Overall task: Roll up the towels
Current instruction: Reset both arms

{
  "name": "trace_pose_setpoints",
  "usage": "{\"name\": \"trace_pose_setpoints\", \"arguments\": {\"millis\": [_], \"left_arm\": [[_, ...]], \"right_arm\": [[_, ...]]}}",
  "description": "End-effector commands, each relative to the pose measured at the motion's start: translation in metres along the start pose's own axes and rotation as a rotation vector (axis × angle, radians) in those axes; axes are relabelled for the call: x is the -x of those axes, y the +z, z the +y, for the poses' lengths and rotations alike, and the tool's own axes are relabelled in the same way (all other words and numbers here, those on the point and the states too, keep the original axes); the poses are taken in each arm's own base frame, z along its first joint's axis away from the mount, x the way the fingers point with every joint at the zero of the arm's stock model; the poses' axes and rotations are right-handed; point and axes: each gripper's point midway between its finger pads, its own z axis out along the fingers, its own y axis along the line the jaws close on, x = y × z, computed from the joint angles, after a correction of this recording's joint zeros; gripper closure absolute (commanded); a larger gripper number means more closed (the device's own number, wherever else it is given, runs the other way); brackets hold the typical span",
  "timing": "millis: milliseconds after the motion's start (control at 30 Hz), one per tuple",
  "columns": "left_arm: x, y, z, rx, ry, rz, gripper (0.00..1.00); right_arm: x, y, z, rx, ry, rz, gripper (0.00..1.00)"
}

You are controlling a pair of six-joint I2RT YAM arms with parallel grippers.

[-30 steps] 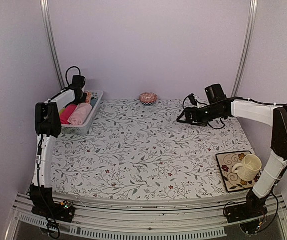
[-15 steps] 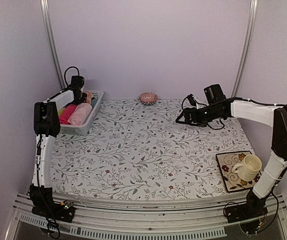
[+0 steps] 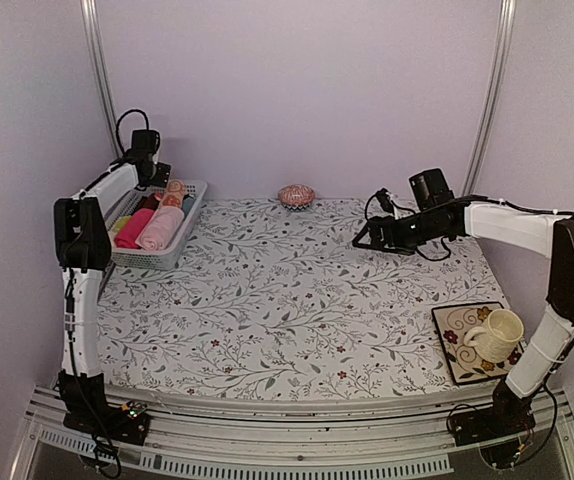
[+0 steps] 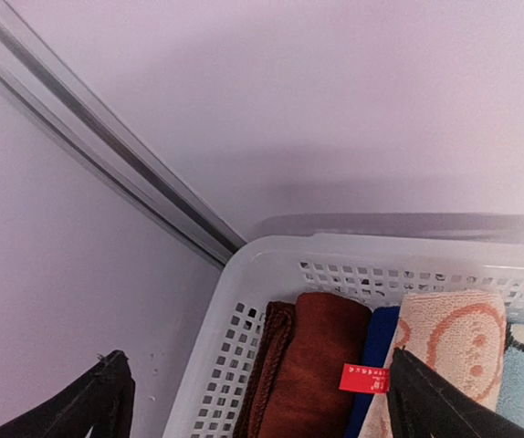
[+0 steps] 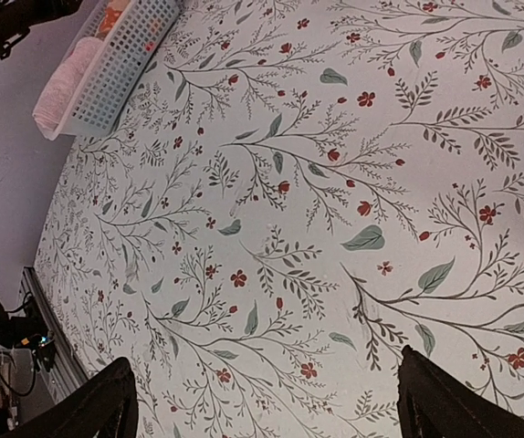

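Note:
A white basket (image 3: 179, 247) stands at the table's far left. The plain light pink towel (image 3: 160, 228) lies rolled in it. The peach-orange patterned towel (image 3: 174, 190) lies rolled at the basket's far end, also seen in the left wrist view as the patterned towel (image 4: 449, 339). My left gripper (image 3: 150, 176) hangs open just above that far end, nothing between its fingers (image 4: 426, 401). My right gripper (image 3: 367, 238) hovers open and empty over the back right of the table, its fingertips (image 5: 422, 383) wide apart above the floral cloth.
The basket (image 4: 244, 265) also holds a magenta roll (image 3: 133, 228), a brown cloth (image 4: 321, 365), a blue one (image 4: 381, 351) and a light blue one (image 4: 522, 383). A pink shell-like dish (image 3: 296, 195) sits at the back wall. A cup (image 3: 495, 335) stands on a patterned tray (image 3: 454, 358) front right.
My left gripper has opened wide and risen up and back from the basket, with the peach towel left lying inside. The right arm has barely moved.

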Motion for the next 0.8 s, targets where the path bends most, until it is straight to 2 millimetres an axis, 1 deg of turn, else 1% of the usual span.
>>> {"name": "trace_pose_setpoints", "arguments": {"millis": [0,67,100,133,200,233,267,300,333,367,433,467,500,567,600,667,767], "left_arm": [[0.029,-0.036,0.032,0.033,-0.034,-0.030,0.03],[0.030,-0.052,0.033,-0.002,-0.066,-0.019,0.03],[0.031,-0.063,0.031,-0.034,-0.086,-0.020,0.03],[0.031,-0.075,0.023,-0.084,-0.098,-0.023,0.03],[0.030,-0.103,0.002,-0.176,-0.113,-0.037,0.03],[0.027,-0.119,-0.014,-0.235,-0.105,-0.047,0.03],[0.025,-0.136,-0.030,-0.293,-0.096,-0.063,0.03],[0.027,-0.157,-0.040,-0.342,-0.100,-0.096,0.03],[0.016,-0.178,-0.054,-0.405,-0.091,-0.103,0.03],[0.010,-0.196,-0.068,-0.478,-0.097,-0.115,0.03],[-0.010,-0.226,-0.091,-0.616,-0.138,-0.116,0.03],[-0.018,-0.242,-0.098,-0.681,-0.169,-0.125,0.04],[-0.030,-0.254,-0.103,-0.734,-0.203,-0.123,0.03],[-0.051,-0.280,-0.106,-0.803,-0.240,-0.151,0.03],[-0.063,-0.288,-0.104,-0.793,-0.243,-0.167,0.03],[-0.080,-0.307,-0.094,-0.772,-0.245,-0.222,0.03],[-0.099,-0.328,-0.080,-0.761,-0.246,-0.293,0.03]], "right_arm": [[0.016,-0.015,0.003,-0.056,-0.050,-0.052,0.01],[0.024,-0.023,-0.009,-0.153,-0.076,-0.087,0.01],[0.029,-0.028,-0.015,-0.200,-0.092,-0.109,0.01],[0.034,-0.034,-0.023,-0.259,-0.112,-0.136,0.01],[0.043,-0.047,-0.032,-0.319,-0.143,-0.191,0.01],[0.048,-0.055,-0.035,-0.338,-0.155,-0.227,0.01],[0.055,-0.063,-0.036,-0.347,-0.167,-0.271,0.01],[0.054,-0.068,-0.042,-0.360,-0.170,-0.299,0.01],[0.057,-0.076,-0.045,-0.377,-0.171,-0.334,0.01],[0.060,-0.084,-0.046,-0.393,-0.179,-0.369,0.01],[0.064,-0.100,-0.050,-0.447,-0.207,-0.436,0.01],[0.065,-0.109,-0.052,-0.472,-0.218,-0.465,0.01],[0.065,-0.118,-0.055,-0.499,-0.227,-0.494,0.01],[0.062,-0.133,-0.058,-0.548,-0.256,-0.538,0.01],[0.060,-0.143,-0.058,-0.567,-0.263,-0.565,0.01],[0.051,-0.159,-0.059,-0.610,-0.285,-0.602,0.01],[0.038,-0.180,-0.056,-0.628,-0.302,-0.671,0.01]]}}
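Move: The basket of rolled towels has its middle about 14 cm back and 12 cm to the right of the left hand, some 13 cm below; its orange roll lies nearer, about 3 cm back, 11 cm right and 10 cm down. From the right hand the basket is roughly 13 cm ahead, 47 cm left and 11 cm lower. The red bowl stands about 25 cm ahead and 14 cm left of the right hand, the mug 13 cm back and 25 cm right, both some 13 cm below. Over the filled basket the empty left hand lifts about 6 cm, then sweeps back some 27 cm and right nearly 20 across the rolls, sinking again to its starting height, turning clockwise and rolling left side down, about 30 degrees each. Meanwhile the right hand draws away from basket and bowl, 13 cm right and 8 up, tipping its fingers upward and turning clockwise. Both grippers stay wide open. ##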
